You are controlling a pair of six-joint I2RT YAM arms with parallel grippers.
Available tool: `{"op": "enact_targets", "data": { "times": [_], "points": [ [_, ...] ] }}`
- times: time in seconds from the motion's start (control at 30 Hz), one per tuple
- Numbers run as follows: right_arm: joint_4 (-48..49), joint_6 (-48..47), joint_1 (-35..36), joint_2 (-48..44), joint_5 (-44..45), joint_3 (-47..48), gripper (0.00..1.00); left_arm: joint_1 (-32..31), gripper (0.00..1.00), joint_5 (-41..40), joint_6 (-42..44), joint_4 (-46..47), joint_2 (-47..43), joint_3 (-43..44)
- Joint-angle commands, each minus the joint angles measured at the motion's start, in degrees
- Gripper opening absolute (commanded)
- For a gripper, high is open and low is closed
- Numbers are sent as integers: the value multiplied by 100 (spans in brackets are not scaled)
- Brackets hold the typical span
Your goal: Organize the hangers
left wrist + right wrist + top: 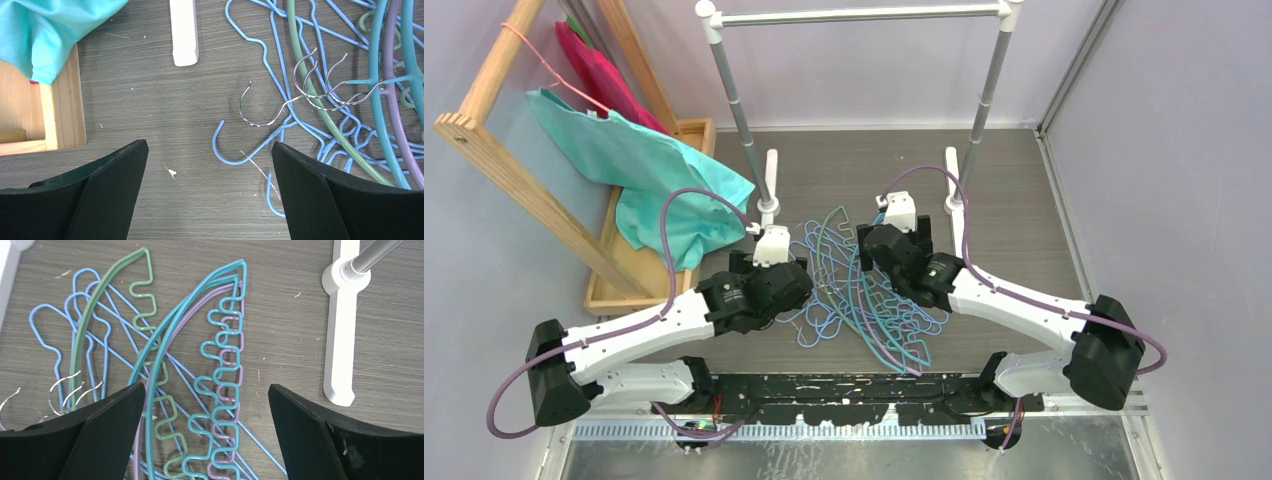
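A tangled heap of hangers (pixel 864 295) lies on the dark table between my two arms: thin light-blue wire ones plus arched teal, green and purple ones with zigzag bars. My left gripper (pixel 772 245) hovers at the heap's left edge, open and empty; below it lie blue hooks (pixel 235 150) and metal hooks (pixel 320 85). My right gripper (pixel 902 215) hangs over the heap's upper right, jaws wide open and empty. Under it lie the teal hanger (pixel 215 380), the purple hanger (pixel 235 365) and the green hanger (pixel 107 290).
A white-footed metal clothes rail (pixel 854 15) stands behind the heap, its feet (pixel 340 340) (pixel 183 30) close to both grippers. At left a wooden rack (pixel 524 190) with a tray (pixel 55 120) holds a teal garment (pixel 639 170) on a pink hanger.
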Motion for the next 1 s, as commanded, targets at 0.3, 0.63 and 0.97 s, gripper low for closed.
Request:
{"op": "enact_targets", "data": {
  "times": [0.3, 0.63, 0.97],
  "points": [
    [566, -623, 8, -568, -110, -230, 100, -16, 98, -335, -68, -44, -358, 99],
    [17, -356, 209, -485, -1099, -618, 68, -16, 98, -293, -151, -17, -400, -7],
    [184, 110, 619, -835, -2195, -1322, 47, -21, 98, -219, -353, -100, -277, -118]
  ]
}}
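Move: The teal hangers' curved bars, on the stretch nearer the robot, lie about 8 cm back from the right hand, 5 cm to its left and 11 cm below. At the same depth, the silver hooks lie some 2 cm back and 13 cm left, and the sage-green hanger's bar about 8 cm back and 9 cm left. From the left hand, the teal bars are some 17 cm right, level fore and aft, and 10 cm below. The right hand hovers almost in place at first, then sweeps about 8 cm back towards its base and some 7 cm down, edging 2 cm left, from above the far part of the pile towards the nearer stretch of the teal bars. On the way it turns about 20 degrees counter-clockwise and tips its fingers some 15 degrees further down, while they close from wide open to about half, narrowing over the bars; contact can't be made out. ##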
